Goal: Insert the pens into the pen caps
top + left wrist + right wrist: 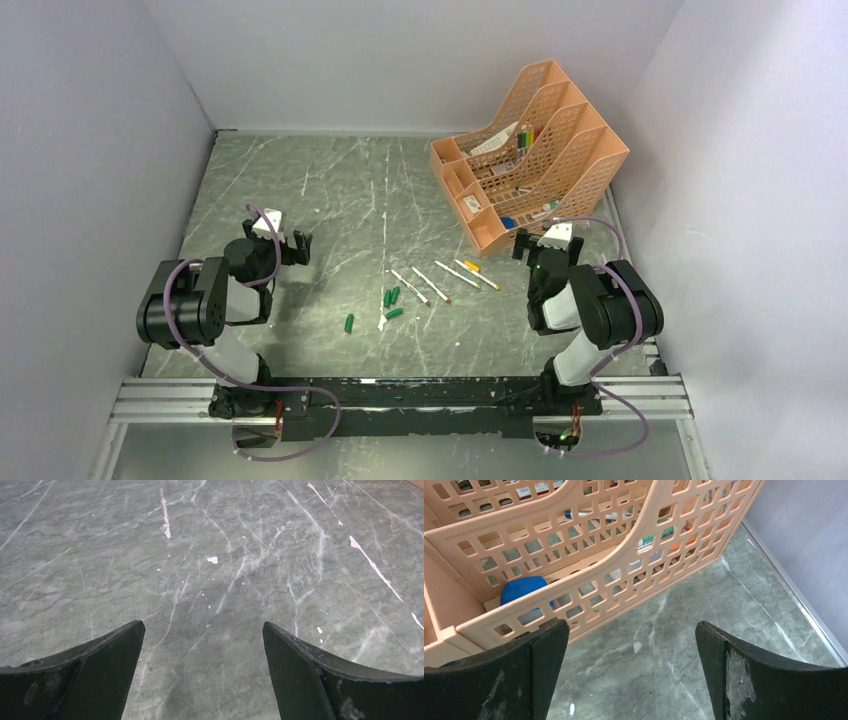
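Observation:
Several thin white pens (432, 285) lie side by side on the marble tabletop (330, 190), midway between the two arms, and one of them has a yellow tip (468, 266). Several dark green pen caps (391, 297) are scattered just left of them, one (349, 323) lying apart. My left gripper (296, 247) hovers open to the left of the caps, with only bare marble between its fingers (202, 623). My right gripper (535, 250) stands open to the right of the pens, facing the orange organizer, and holds nothing (632, 622). Neither wrist view shows these pens or caps.
An orange lattice file organizer (590, 160) stands at the back right, holding multicoloured markers (524, 135) and a blue object (521, 591). Its near wall (589, 580) is close to my right gripper. A tiny white worn patch of the marble shows by the caps. White walls enclose the table.

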Tool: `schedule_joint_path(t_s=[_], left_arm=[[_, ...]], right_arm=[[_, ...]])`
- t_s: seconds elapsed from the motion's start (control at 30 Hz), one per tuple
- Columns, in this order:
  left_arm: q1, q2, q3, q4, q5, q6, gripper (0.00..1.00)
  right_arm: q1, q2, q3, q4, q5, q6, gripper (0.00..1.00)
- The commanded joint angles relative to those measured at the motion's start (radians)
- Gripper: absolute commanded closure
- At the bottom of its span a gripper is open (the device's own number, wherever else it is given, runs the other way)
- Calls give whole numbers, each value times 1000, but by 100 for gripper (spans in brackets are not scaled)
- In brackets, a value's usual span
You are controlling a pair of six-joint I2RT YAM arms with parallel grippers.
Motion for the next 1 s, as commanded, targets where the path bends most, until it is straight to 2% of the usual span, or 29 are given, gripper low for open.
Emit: schedule_joint_path(t_s=[0.0, 0.4, 0.5, 0.6, 0.63, 0.7, 0.8, 0.9, 0.97], left_arm=[[4, 5, 5, 27, -4, 14, 0], [3, 5, 6, 27, -3, 14, 0], [3, 5, 5, 27, -3, 14, 0], [3, 5, 6, 26, -3, 14, 0], [4, 6, 6, 26, -3, 14, 0], [4, 5, 5, 28, -3, 14, 0], [3, 5, 7, 25, -1, 14, 0], [4, 7, 14, 14, -4, 14, 0], [4, 5, 11, 16, -5, 15, 0]], right_arm=[[-10, -9, 9, 16, 2, 7, 0], [-11, -11, 9, 15, 2, 8, 0], [-8, -18, -11, 59, 35, 5, 0], [23, -145, -66, 70, 84, -16, 0], [37, -226, -58, -4, 89, -25, 0], [41, -398, 2, -277, 16, -4, 0], [51, -656, 64, -590, -180, 61, 0], [52, -798, 183, -917, -215, 273, 0], [52, -814, 327, -1118, -286, 294, 0]])
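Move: The nearest pen, the yellow-ended one, lies about 17 cm to the left of my right hand, some 7 cm back and 6 cm below. The yellow cap is roughly 18 cm left and 5 cm back, the next white pen about 22 cm left and 7 cm back. The organizer's middle stands some 14 cm ahead and 5 cm left. From my left hand the yellow-ended pen is about 50 cm right and 8 cm back. I ease my empty right hand back a little, clear of the organizer's near side, then swing it briskly upward by about 17 cm, drifting some 4 cm left as it climbs. On the way I tip the fingers up by nearly 20 degrees, turn them a bit counter-clockwise and lift the hand's left side, with the gripper staying wide open. ##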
